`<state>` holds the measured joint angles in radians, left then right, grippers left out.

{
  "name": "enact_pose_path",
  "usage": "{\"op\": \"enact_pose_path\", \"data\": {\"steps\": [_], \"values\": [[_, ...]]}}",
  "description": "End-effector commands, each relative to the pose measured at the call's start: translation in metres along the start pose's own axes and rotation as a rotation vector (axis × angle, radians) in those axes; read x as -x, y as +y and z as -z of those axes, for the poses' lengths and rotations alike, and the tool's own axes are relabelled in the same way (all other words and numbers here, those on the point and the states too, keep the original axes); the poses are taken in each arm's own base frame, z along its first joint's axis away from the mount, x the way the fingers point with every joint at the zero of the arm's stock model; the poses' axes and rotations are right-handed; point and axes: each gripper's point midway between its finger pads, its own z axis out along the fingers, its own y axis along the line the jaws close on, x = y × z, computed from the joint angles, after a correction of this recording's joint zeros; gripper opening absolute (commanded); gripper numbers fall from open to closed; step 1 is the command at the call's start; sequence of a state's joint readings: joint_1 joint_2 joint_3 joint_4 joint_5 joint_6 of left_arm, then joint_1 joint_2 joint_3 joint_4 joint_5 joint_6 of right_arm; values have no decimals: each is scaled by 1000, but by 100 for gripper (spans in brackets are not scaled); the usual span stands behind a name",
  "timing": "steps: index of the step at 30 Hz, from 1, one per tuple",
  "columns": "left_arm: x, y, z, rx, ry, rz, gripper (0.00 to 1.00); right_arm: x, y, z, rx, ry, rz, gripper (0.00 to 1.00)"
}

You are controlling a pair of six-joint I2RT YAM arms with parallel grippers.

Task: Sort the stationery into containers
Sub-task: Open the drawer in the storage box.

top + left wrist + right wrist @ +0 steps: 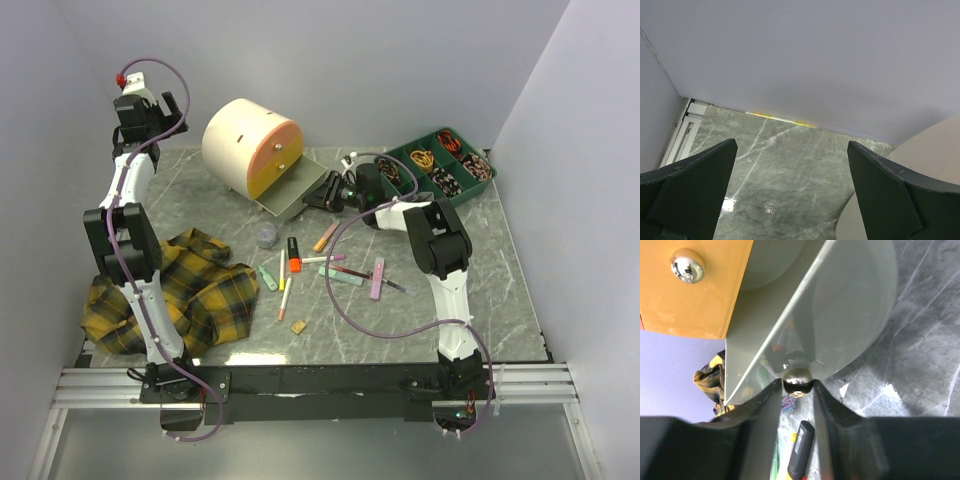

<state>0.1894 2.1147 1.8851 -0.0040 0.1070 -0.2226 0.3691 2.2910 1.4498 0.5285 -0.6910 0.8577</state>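
Observation:
The cream drum chest (240, 140) stands at the back with its orange drawer (272, 160) closed and its lower drawer (297, 190) pulled out. My right gripper (330, 195) is opening around that drawer's chrome knob (798, 381), a finger on each side. Stationery lies loose mid-table: an orange highlighter (293, 252), thin pens (283, 272), a pink marker (377, 277), a tan block (298, 326) and a clear pot (266, 236). My left gripper (150, 108) hangs open and empty high at the back left, the chest's edge (925, 150) beside it.
A yellow-black plaid cloth (180, 290) lies crumpled at the front left. A green compartment tray (440, 165) with small items sits at the back right. Walls close in the table on three sides.

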Motion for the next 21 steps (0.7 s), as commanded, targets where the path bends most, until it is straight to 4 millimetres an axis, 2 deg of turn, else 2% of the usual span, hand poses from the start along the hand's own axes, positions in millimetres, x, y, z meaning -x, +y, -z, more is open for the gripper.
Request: {"op": "enact_pose_path", "data": {"steps": [1,2,4,6,7,8,10,11,12,13,14,15,16,17,18,19,20,21], "values": [[62,-10,28,-2,-131,-26,100,23,35,17,64,-62,47,44],[61,-9,29,-1,-128,-30,100,23,39,20,70,-63,57,50],[66,-11,33,-5,-135,-30,99,20,39,24,67,-51,63,55],[66,-12,36,-11,-134,-33,100,16,41,32,71,-41,67,57],[73,-15,41,-20,-146,-33,99,19,43,37,78,-50,76,57],[70,-16,42,-27,-138,-39,99,22,49,43,82,-59,98,57],[79,-18,51,-30,-152,-52,99,18,45,52,55,-39,97,61],[82,-18,55,-26,-155,-53,99,20,52,61,56,-41,145,63],[84,-19,58,-23,-156,-53,99,18,58,68,72,-18,175,70],[92,-20,68,-23,-170,-47,99,20,69,81,70,-3,201,86],[89,-20,74,-17,-151,-41,100,21,74,87,77,12,310,100],[86,-22,80,-17,-134,-37,99,19,80,94,81,39,366,100],[85,-24,91,-18,-126,-24,100,5,88,107,78,119,383,100],[78,-23,96,-14,-104,-14,100,9,97,112,112,141,559,100],[71,-26,102,-20,-84,-4,99,-9,92,123,99,231,553,100],[50,-26,113,-19,-33,15,100,-11,101,130,117,253,614,100],[37,-28,120,-26,-6,17,99,-8,105,131,140,264,797,100],[23,-32,126,-26,18,15,99,-22,101,139,128,328,820,100]]}}
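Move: The storage box's grey-green bottom drawer is already out, its knob still between the right fingertips. From there the yellow drawer's knob lies about 5 cm ahead, 8 left and 8 higher. On the table some 7 cm below, the clear jar is 7 cm back and 11 left, the orange marker 6 back and 5 right. From the left hand the bottom knob is roughly 15 cm back, 39 right and 16 lower. The bottom drawer's knob is let go: the right fingers spread from a third to fully open while the hand eases back and to the right off it, then climbs quickly away, about 10 cm up in all with 6 back and 6 right. Late on, the wrist rolls some 25 degrees counter-clockwise, seen from behind the hand. The empty left hand pulls back and up about 7 cm each, fingers open. ##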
